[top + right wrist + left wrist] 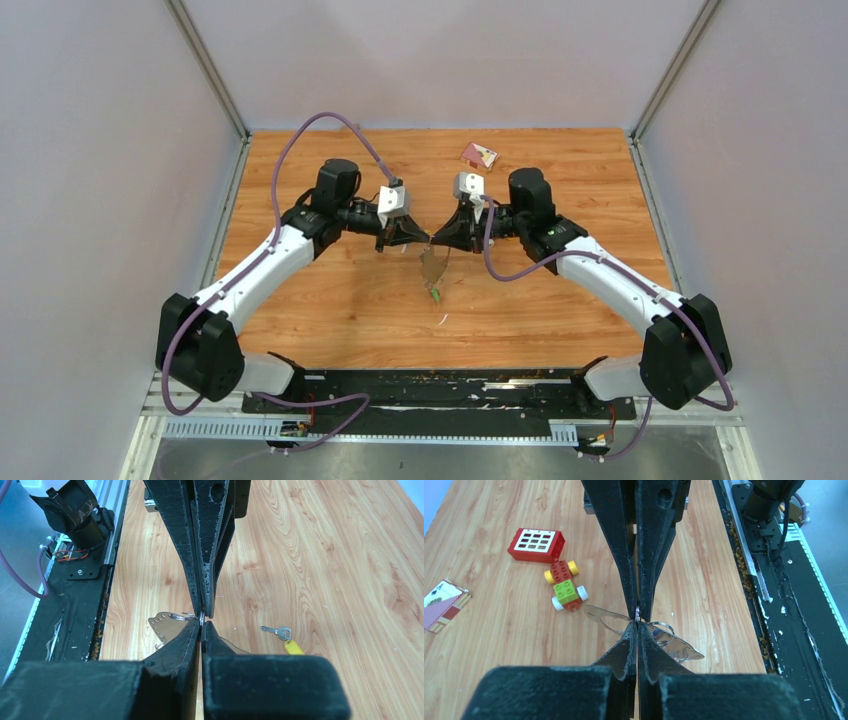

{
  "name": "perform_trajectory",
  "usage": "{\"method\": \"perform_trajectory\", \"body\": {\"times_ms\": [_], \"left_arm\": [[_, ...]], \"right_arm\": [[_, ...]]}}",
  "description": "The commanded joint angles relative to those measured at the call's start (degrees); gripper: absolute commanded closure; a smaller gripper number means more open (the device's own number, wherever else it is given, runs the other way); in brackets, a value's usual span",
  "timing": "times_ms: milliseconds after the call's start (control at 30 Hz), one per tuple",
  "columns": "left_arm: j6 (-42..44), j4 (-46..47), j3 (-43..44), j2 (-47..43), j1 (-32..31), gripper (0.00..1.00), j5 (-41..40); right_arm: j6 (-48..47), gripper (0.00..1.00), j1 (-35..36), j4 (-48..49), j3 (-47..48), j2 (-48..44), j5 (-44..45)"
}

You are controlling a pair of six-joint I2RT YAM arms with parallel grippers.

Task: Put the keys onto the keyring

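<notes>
The keyring (676, 649), a flat silvery piece with a thin wire ring, is held between both grippers well above the wooden table; it hangs below them in the top view (434, 265). My left gripper (638, 624) is shut, its tips pinching the wire ring. Tip to tip against it, my right gripper (201, 624) is shut on the same ring, with the flat piece (167, 625) sticking out to its left. One key (279, 631) with a yellow tag (293, 647) lies flat on the table, to the right of the right gripper's fingers.
A red block with a white grid (536, 545), a green-yellow-red toy car (565, 586) and a thick toy block with a printed picture lie on the table beyond the grippers. The black base rail (794, 605) runs along the near edge. Grey walls stand on three sides.
</notes>
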Motion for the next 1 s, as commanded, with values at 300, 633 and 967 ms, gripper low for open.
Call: {"method": "perform_trajectory", "body": {"times_ms": [300,633,967], "left_arm": [[1.7,-13.4,5.9,-5.6,-3.6,1.0,-13.1],[-0.8,-15.3,6.9,-5.7,-6.4,1.0,-19.4],[-4.2,-12.1,6.4,-4.8,-7.1,1.0,-21.0]], "right_arm": [[-7.2,0.72,0.3,-3.9,2.8,-0.8,1.8],[-6.5,0.65,0.4,-5.1,3.8,-1.3,-3.5],[-4.2,0.69,0.6,-3.5,3.3,0.6,-6.2]]}}
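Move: Both closed grippers meet at the same small ring, the keyring, which sits about 1 cm beyond each hand point: to the left hand's right and to the right hand's left. From the left hand, the metal plate hangs some 7 cm straight below and about 1 cm to the right. On the table about 20 cm below, the yellow-tagged key lies roughly 11 cm ahead and 1 cm to the left, while the toy car is some 12 cm ahead and 14 cm to the right. Opening to about a third, the right fingers let go of the ring, dipping about 1 cm and rising again before that hand draws back about 1 cm. The left fingers stay shut on the ring; that hand eases back and left about 1 cm each way, finally sinking slightly, while its fingertips tip down and swing forward by some 15 degrees in all. ##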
